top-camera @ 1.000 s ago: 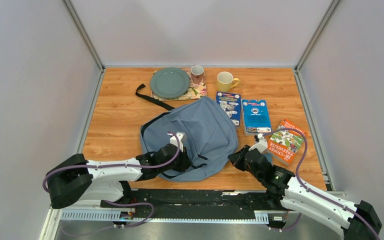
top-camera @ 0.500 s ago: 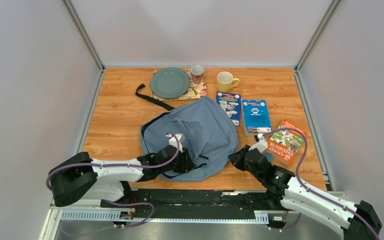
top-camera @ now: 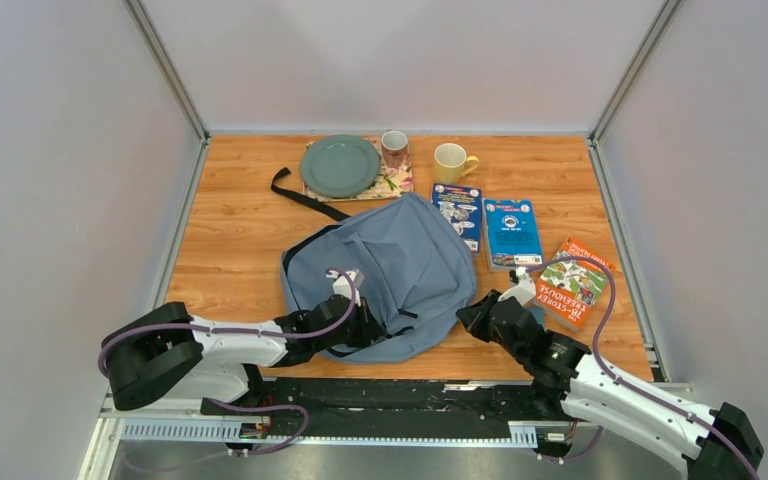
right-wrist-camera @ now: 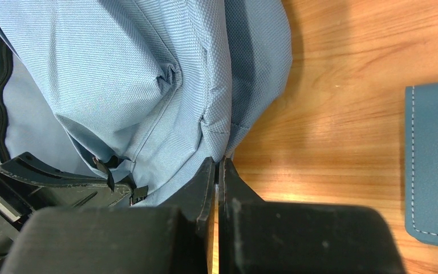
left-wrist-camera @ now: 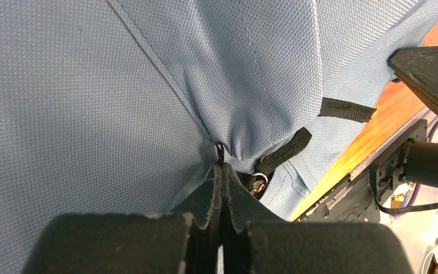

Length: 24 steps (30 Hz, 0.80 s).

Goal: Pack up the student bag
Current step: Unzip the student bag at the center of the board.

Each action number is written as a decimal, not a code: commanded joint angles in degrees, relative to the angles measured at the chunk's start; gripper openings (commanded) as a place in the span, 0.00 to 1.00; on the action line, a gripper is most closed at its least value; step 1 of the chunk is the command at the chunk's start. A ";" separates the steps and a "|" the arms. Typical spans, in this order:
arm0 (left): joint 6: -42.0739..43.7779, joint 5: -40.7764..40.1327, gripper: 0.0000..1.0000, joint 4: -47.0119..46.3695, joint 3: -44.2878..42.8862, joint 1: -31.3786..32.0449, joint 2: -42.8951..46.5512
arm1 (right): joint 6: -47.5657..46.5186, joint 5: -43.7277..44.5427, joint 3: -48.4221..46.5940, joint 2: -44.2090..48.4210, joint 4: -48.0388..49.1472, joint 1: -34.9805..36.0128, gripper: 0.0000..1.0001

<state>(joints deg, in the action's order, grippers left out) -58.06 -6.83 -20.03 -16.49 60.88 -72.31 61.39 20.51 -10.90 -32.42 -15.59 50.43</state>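
The student bag (top-camera: 400,260), soft grey-blue fabric, lies flat mid-table. My left gripper (top-camera: 370,325) sits at its near edge. In the left wrist view the jaws are pressed together (left-wrist-camera: 220,165), and a thin black tab of the bag (left-wrist-camera: 219,151) pokes out at their tips. A black webbing strap with a metal ring (left-wrist-camera: 285,151) lies just beyond. My right gripper (top-camera: 467,318) is at the bag's near right corner, shut (right-wrist-camera: 217,162) on a pinch of the bag's fabric edge (right-wrist-camera: 219,134) just above the wood.
At the back stand a green plate (top-camera: 340,165) on a floral mat, a patterned mug (top-camera: 394,148) and a yellow mug (top-camera: 451,160). Two blue books (top-camera: 458,212) (top-camera: 512,232) and an orange book (top-camera: 572,282) lie right of the bag. A black strap (top-camera: 300,195) trails back left.
My left gripper has turned slightly and closed, staying at the same place on the bag. The right arm and the bag's outline look the same.
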 commanded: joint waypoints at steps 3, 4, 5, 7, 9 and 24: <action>2.95 -2.75 0.00 -1.06 1.37 -0.06 4.71 | -0.92 3.74 -2.46 0.87 0.22 -0.25 0.00; 3.91 -2.84 0.00 -0.54 1.37 -0.06 5.51 | -1.18 4.62 -2.64 0.70 -0.05 -0.34 0.00; 5.58 -2.84 0.00 -0.01 1.29 -0.06 6.47 | -1.18 4.97 -3.25 0.52 -0.40 -0.42 0.00; 8.13 -2.66 0.00 1.22 1.37 -0.06 9.46 | -1.36 6.02 -3.78 0.26 -0.66 -0.51 0.00; 9.28 -3.27 0.00 4.36 1.11 -0.06 12.70 | -1.62 6.29 -4.83 -0.53 -0.58 -0.86 0.00; 11.22 -11.45 0.00 40.30 -7.57 -0.15 23.71 | -2.86 2.09 -16.96 -9.84 -7.07 -7.72 0.00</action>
<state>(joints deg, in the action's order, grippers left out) -47.13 -13.65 3.22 -17.08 60.95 -48.27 58.98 22.41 -22.00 -38.68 -20.29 45.17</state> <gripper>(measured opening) 0.007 0.011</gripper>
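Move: The zip pull is already pinched in the left fingers. The zip's bend at the bag's left edge lies roughly 17 cm to the left and 10 cm ahead; a short black tab sits some 5 cm to the right and 4 cm ahead. From the right hand, closed on the bag's right side, that pull is about 15 cm left and 2 cm back, the wallet 11 cm right, level and 5 cm lower, and the light-blue book 21 cm ahead and 10 cm right. The zip pull, still pinched in the left fingers, is raised nearly 5 cm, then drawn about 4 cm left along the front of the bag towards the zip's left bend, as the wrist tips the fingers up some 10 degrees. The bag's right side stays gripped by the right hand, which lifts about 4 cm and goes 3 cm forward. ##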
